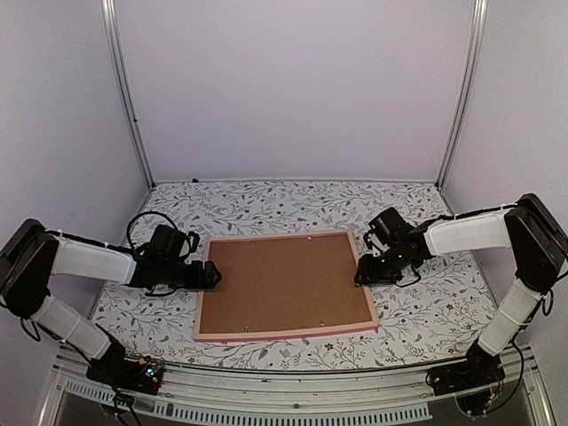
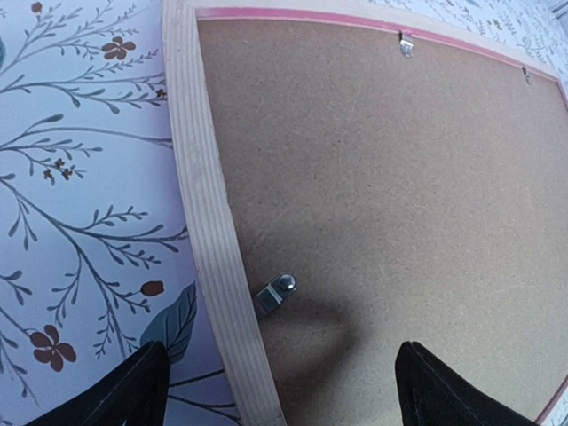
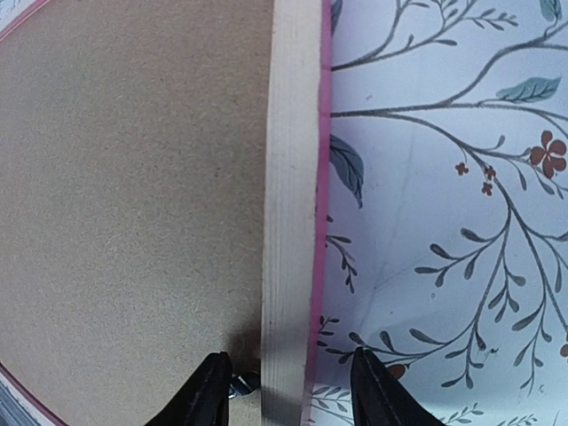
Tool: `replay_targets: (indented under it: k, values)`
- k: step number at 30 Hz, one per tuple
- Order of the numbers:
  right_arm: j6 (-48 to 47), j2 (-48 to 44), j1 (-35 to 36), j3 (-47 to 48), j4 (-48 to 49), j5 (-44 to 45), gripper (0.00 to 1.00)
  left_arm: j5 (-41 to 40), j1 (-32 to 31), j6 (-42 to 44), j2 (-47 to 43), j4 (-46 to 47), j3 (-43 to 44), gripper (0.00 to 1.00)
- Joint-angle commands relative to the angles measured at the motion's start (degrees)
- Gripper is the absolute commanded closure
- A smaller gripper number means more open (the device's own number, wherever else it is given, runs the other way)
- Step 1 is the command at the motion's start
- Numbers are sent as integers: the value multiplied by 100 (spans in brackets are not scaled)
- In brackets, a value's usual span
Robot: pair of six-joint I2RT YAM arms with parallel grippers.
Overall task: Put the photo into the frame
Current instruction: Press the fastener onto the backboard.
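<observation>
The frame (image 1: 202,297) lies face down on the floral cloth, its pale wood back up and its pink edge showing. A brown backing board (image 1: 284,280) fills it. The photo is hidden from every view. My left gripper (image 1: 213,275) is open wide astride the frame's left rail (image 2: 209,204), beside a metal clip (image 2: 275,291). My right gripper (image 1: 362,273) is astride the right rail (image 3: 291,177). Its fingers (image 3: 209,390) stand apart from the wood on both sides, so it is open and holds nothing. A small clip (image 3: 241,383) sits by its inner finger.
The flower-patterned cloth (image 1: 426,311) covers the table round the frame. More clips (image 2: 406,43) sit along the frame's other rails. White walls and two metal posts (image 1: 133,115) close off the back and sides.
</observation>
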Motion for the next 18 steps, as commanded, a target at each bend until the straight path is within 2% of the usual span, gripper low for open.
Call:
replay_targets:
  k: [1, 6, 12, 18]
  values:
    - [83, 62, -29, 140, -253, -74, 49, -30, -66, -98, -106, -386, -86, 10]
    - [142, -51, -30, 42, -196, -182, 49, 47, -64, -148, -252, -368, -100, 20]
    - [156, -147, -29, 4, -129, -240, 48, 402, -68, -305, -221, 14, -248, 42]
    - [165, -85, -29, 50, -164, -284, 47, 671, -297, -713, -371, 320, -510, 53]
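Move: The left side of the frame runs just under the left hand's open fingers; the stretch to close over lies about 2 cm back, 1 cm left and 2 cm below. That side's fastener is some 4 cm ahead and 1 cm right, and the nearest far-edge fastener about 10 cm ahead and 7 cm right, both about 2 cm below. From the right hand, the right-side fastener lies about 1 cm ahead, 1 cm left and 1 cm below. Draw the left gripper back along the frame's left side by about 2 cm, away from the left fastener, easing slightly right and down towards the end with a tilt of some 5 degrees. Meanwhile close the fingers from wide open to about half, bringing the outer one up against the frame's outer edge while the inner one stays over the backboard. ##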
